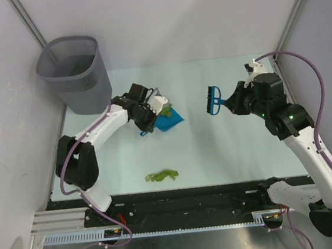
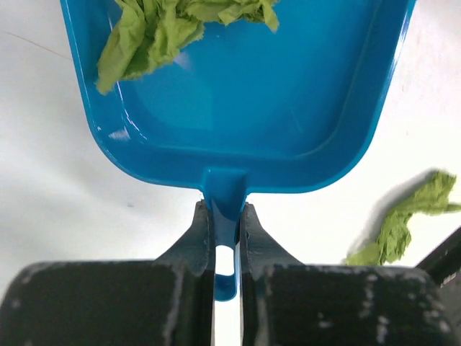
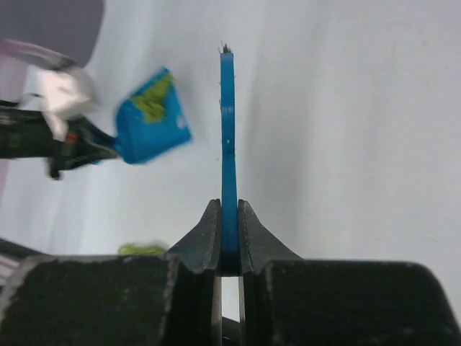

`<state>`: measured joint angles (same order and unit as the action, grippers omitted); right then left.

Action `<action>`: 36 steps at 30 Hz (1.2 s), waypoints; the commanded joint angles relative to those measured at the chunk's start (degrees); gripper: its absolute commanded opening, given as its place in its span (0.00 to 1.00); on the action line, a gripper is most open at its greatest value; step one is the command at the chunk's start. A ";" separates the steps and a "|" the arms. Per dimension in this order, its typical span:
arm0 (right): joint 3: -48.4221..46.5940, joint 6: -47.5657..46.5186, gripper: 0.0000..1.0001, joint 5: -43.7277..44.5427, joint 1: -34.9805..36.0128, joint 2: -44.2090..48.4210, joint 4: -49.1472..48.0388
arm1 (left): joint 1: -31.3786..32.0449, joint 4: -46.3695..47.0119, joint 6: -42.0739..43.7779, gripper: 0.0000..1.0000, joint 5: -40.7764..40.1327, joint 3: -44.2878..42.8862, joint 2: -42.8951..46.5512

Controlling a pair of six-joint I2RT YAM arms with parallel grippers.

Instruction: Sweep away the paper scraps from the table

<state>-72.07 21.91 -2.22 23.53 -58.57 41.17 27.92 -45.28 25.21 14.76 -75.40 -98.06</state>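
My left gripper (image 2: 227, 216) is shut on the handle of the blue dustpan (image 2: 245, 94), which hangs over the left middle of the table (image 1: 216, 149). Crumpled green paper scraps (image 2: 155, 29) lie inside the pan. More paper scraps (image 1: 162, 175) lie on the table near its front edge; in the left wrist view a scrap (image 2: 407, 223) shows at the right. My right gripper (image 3: 228, 216) is shut on the blue brush (image 3: 228, 137), held edge-on above the table's right half. In the top view the brush (image 1: 214, 100) has its bristles toward the dustpan (image 1: 168, 120).
A grey mesh wastebasket (image 1: 76, 71) stands at the table's back left corner, just behind my left arm. White walls with metal posts close in the back and sides. A black rail runs along the near edge.
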 commanded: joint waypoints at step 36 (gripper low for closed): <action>9.40 -4.16 0.00 -2.44 -2.26 2.84 3.22 | -23.26 2.83 18.70 0.00 -65.35 -40.61 8.95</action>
<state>-63.40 17.74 -3.97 20.69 -57.30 46.30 4.73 -43.16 31.70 -35.33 -111.00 -85.78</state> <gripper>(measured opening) 0.078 0.087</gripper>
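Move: The left hand grips the dustpan's handle with scraps in the pan. The bin's middle stands some 16 cm ahead of it and 24 cm to its left, about 6 cm higher, its rim roughly 20 cm above the hand. The last scrap on the table lies about 15 cm back, 3 cm right and 8 cm below. From the right hand, holding the brush aloft, the bin is about 20 cm ahead, 50 cm left and 15 cm below. Keeping its pinch on the dustpan's handle, the left hand carries the loaded pan quickly up some 35 cm and over to the bin: first up and about 10 cm forward, then mostly left, nearly 30 cm in all. Its wrist swings counter-clockwise and tips up until the fingers point forward-left, nearly level, rolling late on. The right hand keeps the brush and sinks about 7 cm. ##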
